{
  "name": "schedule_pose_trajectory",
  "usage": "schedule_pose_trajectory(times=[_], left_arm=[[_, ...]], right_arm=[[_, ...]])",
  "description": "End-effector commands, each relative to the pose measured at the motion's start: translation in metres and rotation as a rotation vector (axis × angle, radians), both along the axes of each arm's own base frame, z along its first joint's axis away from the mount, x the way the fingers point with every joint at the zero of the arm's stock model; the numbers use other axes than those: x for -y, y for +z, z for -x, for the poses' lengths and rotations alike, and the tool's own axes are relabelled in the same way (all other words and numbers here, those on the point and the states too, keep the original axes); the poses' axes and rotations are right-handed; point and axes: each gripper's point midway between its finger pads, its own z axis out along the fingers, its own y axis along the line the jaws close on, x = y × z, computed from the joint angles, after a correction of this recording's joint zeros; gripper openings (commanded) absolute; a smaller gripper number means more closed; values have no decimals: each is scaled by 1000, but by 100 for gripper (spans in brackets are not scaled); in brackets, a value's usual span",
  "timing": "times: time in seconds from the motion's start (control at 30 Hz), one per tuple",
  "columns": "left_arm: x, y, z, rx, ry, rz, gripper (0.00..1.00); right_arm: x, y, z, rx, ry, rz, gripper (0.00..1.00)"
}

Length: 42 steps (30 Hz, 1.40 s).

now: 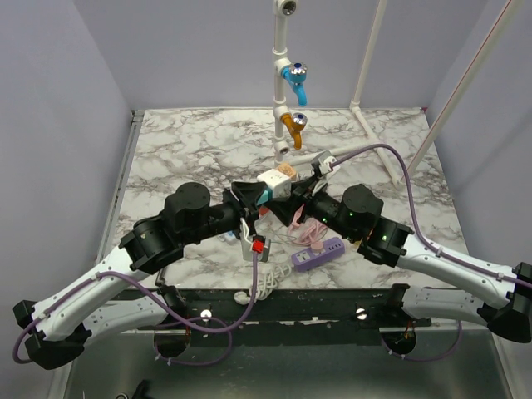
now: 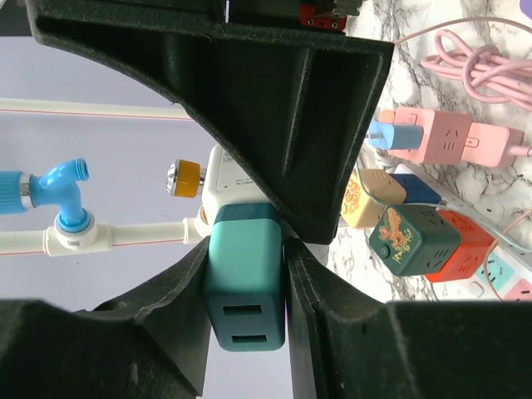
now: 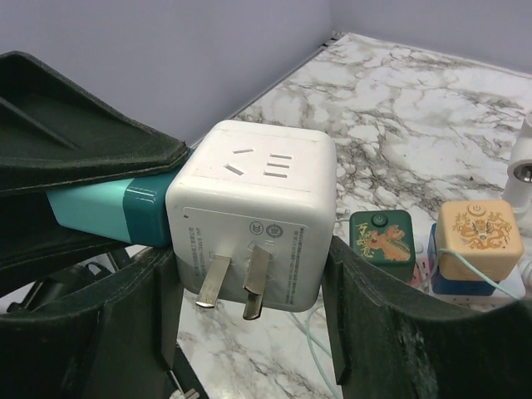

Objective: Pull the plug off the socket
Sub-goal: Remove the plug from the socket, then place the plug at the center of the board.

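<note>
A white cube socket hangs in the air over the table's middle, its two metal prongs pointing at the right wrist camera. My right gripper is shut on its two sides. A teal plug sits flush against the socket's left face, with no gap showing. My left gripper is shut on the teal plug, whose two USB slots face the left wrist camera; the white socket is just beyond it. From above, the socket and plug sit between the left gripper and the right gripper.
A white pipe with a blue tap and an orange tap stands behind. Below lie a purple power strip, a pink strip, a green dragon cube, a beige cube and a white strip with a red cube.
</note>
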Motion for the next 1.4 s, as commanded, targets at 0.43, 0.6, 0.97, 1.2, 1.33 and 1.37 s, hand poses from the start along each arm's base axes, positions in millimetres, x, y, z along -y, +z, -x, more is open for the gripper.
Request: schedule_pose_trajectory(times=[0.43, 0.6, 0.97, 1.2, 1.33, 1.37], left_arm=[[-28, 8, 41, -93, -32, 42, 0], [-38, 8, 43, -76, -17, 28, 0], [-85, -86, 1, -437, 331, -47, 0], [-130, -162, 0, -788, 517, -129, 0], [-139, -199, 14, -845, 526, -180, 0], [-140, -206, 16, -847, 526, -186, 0]], right_arm=[[69, -22, -52, 25, -426, 61, 1], [82, -32, -56, 13, -465, 87, 1], [188, -97, -84, -316, -843, 120, 1], [257, -151, -79, -594, -1102, 80, 1], [275, -161, -73, -655, -1171, 90, 1], [278, -163, -73, -662, -1187, 95, 1]])
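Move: The teal plug in the left fingers still sits in the white socket held by the right. From the left hand the socket lies about 4 cm ahead and 4 cm right at equal height; from the right hand the plug is some 4 cm back and 3 cm left, level. Counted from the left hand and roughly 20 cm below it, the green block stands 13 cm ahead, 2 cm right; the beige block 19 cm ahead, 9 cm right. Plug and socket, each kept in its hand's closed grip, are hardly shifted at first, then drawn apart, the left hand going back and left as the right goes forward and right, some 5 cm each. Both then swing farther apart and sink about 15 cm, the left ending left of its start, the right about 27 cm to its right, swinging clockwise, both tipping their fingers downward. ##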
